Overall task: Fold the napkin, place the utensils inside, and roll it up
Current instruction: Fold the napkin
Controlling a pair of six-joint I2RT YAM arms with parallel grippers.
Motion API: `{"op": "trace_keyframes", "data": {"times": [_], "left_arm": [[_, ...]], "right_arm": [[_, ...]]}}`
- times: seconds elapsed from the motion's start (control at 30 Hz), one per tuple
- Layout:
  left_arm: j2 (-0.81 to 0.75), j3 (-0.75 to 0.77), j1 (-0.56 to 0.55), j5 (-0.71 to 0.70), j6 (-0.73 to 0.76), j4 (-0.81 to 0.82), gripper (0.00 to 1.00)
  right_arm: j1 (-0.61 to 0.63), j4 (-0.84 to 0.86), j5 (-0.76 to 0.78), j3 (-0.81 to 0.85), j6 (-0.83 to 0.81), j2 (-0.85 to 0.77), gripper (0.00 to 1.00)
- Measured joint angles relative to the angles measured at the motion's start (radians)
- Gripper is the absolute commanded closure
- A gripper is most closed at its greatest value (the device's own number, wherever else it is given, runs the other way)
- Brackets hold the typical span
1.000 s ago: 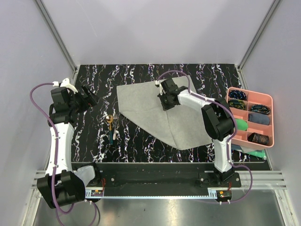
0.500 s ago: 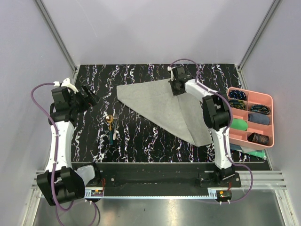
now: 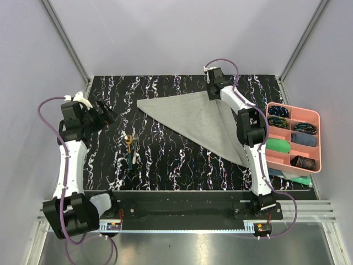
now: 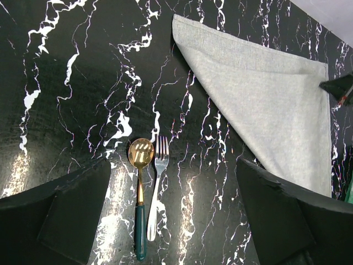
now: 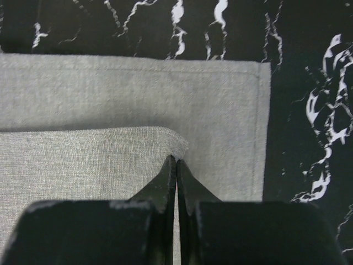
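The grey-green napkin (image 3: pixel 198 118) lies folded into a triangle on the black marbled table. My right gripper (image 3: pixel 212 93) is at the napkin's far right corner, shut, with the folded-over corner (image 5: pixel 138 152) pinched at its tips (image 5: pixel 176 161) just above the lower layer (image 5: pixel 220 105). The gold spoon (image 3: pixel 128 141) with a teal handle and the fork (image 3: pixel 134 150) lie side by side left of the napkin. Over the table's left side my left gripper (image 3: pixel 107 113) hangs open and empty (image 4: pixel 174 165), looking down on the spoon (image 4: pixel 140 182), the fork (image 4: pixel 159 165) and the napkin (image 4: pixel 265 105).
A pink compartment tray (image 3: pixel 292 108) holding small items stands at the right edge. A green cloth (image 3: pixel 276 146) sits at its left side, and a teal folded cloth (image 3: pixel 300 180) lies in front of it. Grey walls close the table's back and sides.
My right gripper has carried the napkin corner back and to the right, turning the cloth over into a triangle. The left arm and the utensils have stayed put.
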Motion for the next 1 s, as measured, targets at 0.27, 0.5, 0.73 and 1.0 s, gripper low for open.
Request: {"op": "trace_keyframes", "data": {"times": [0.27,0.5,0.73,1.0], "left_arm": [[0.003,0.000,0.001,0.002,0.000,0.001,0.01],[0.003,0.000,0.005,0.003,0.000,0.001,0.01],[0.003,0.000,0.005,0.003,0.000,0.001,0.01],[0.003,0.000,0.005,0.003,0.000,0.001,0.01]], "right_arm": [[-0.032,-0.050,0.038,0.185,-0.023,0.124,1.00],[-0.056,-0.090,0.070,0.298,-0.037,0.191,1.00],[-0.065,-0.111,0.098,0.334,-0.046,0.196,1.00],[-0.080,-0.111,0.105,0.359,-0.048,0.196,1.00]]}}
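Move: The right gripper, still shut on the napkin's folded-over corner, has the far right corner of the under layer about 5 cm ahead, 6 cm right and 3 cm below. The napkin's far left corner is some 39 cm left and 3 cm back; its near right corner is roughly 38 cm back and 13 cm right. From the left gripper, that far right corner lies about 32 cm ahead, 50 cm right and 19 cm below. Keep the right gripper shut on the folded-over corner and draw it about 6 cm right and 5 cm forward, over the under layer towards its far right corner. Run mainly forward at first, then slow and veer right, dipping about 1 cm before rising some 2 cm; turn the wrist slightly clockwise. ##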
